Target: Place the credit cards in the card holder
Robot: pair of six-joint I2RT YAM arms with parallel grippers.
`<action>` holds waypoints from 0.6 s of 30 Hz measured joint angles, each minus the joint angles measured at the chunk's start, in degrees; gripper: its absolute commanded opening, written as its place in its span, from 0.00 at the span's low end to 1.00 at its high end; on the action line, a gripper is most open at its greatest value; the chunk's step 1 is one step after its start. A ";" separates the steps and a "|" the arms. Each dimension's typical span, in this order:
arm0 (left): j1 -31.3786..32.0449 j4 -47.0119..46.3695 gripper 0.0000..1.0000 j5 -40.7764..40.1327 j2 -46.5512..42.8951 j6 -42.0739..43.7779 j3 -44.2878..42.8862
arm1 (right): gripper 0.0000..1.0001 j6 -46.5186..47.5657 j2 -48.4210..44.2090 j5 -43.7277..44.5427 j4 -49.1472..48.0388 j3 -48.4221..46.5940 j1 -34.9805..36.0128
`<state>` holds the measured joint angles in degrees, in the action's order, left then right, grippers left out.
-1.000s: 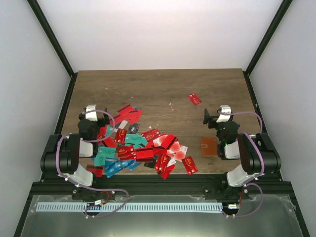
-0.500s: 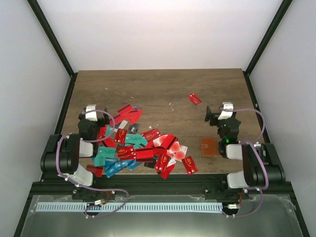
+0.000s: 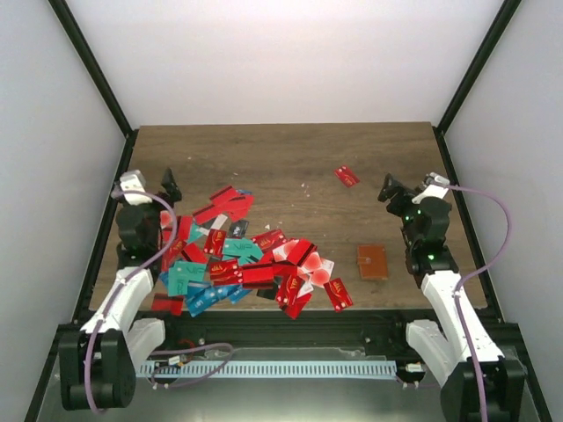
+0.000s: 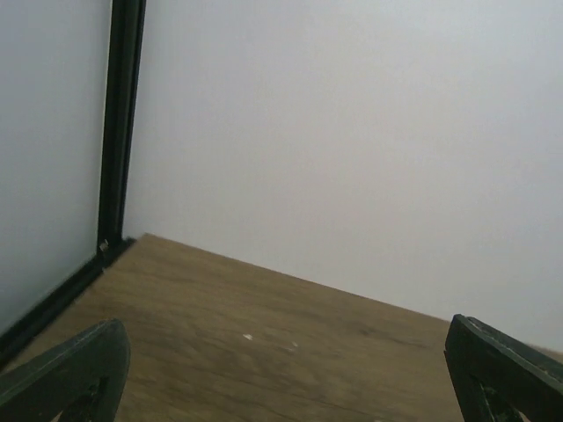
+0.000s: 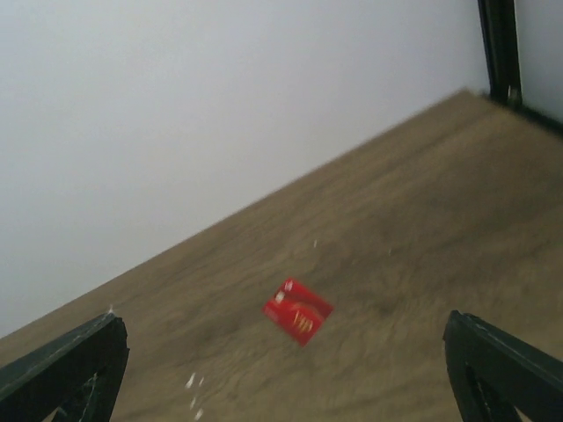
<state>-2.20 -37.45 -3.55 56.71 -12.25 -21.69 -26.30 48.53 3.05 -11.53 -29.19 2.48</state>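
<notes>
The credit cards (image 3: 237,255) lie in a loose heap on the front left of the wooden table, mostly red with some teal and blue. One red card (image 3: 347,176) lies apart at the back right, and it also shows ahead of the right wrist (image 5: 297,310). The brown card holder (image 3: 372,261) lies flat and closed at the front right. My left gripper (image 3: 151,185) hovers open at the heap's left edge and holds nothing (image 4: 286,360); its wrist view shows only bare wood and wall. My right gripper (image 3: 411,186) hovers open behind the card holder, also empty (image 5: 286,369).
White walls close in the table on three sides, with black frame posts (image 3: 97,79) at the back corners. A black rail (image 3: 114,202) runs along the table's left edge. Small white specks (image 3: 305,186) dot the wood near the middle.
Both arms have unfolded and risen. The left gripper swung left toward the rail, the right gripper swung right and slightly back. Both stay open; the cards and holder have not moved.
</notes>
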 measured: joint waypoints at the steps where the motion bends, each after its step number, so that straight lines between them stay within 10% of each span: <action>1: -0.02 2.40 1.00 0.04 -1.40 -1.53 -1.20 | 1.00 -2.45 -1.20 -0.48 3.45 -0.37 0.02; 9: -0.17 22.29 1.00 5.31 -8.37 -17.62 -5.11 | 1.00 -18.29 -0.17 -4.09 29.38 -3.65 0.02; 18: 2.56 39.34 1.00 18.69 3.63 -21.57 -10.10 | 1.00 -21.62 6.88 -7.78 40.50 1.42 0.92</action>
<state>0.36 1.89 15.14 60.34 -33.82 -31.79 -47.92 55.42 -4.73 28.97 -27.77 3.40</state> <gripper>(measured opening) 0.999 0.998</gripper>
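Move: The card holder lies flat almost beneath the right gripper: about 3 cm back, 3 cm left and some 31 cm below. A red card lies about 10 cm left of the holder and 10 cm nearer the base; a lone red card is roughly 31 cm ahead of this gripper and 7 cm left. For the left gripper, the striped red cards lie about 17 cm ahead, 14 cm right and 32 cm down; the black VIP card is about 10 cm nearer the base and 2 cm farther right. Drop the open right gripper about 19 cm while drawing it back 9 cm towards the card holder, tipping its fingers some 50 degrees down and rolling its left side up. Let the open left gripper rise slightly, then swing it right and down towards the striped red cards, tipping down, rolling its left side down and turning clockwise. Touch nothing yet. ##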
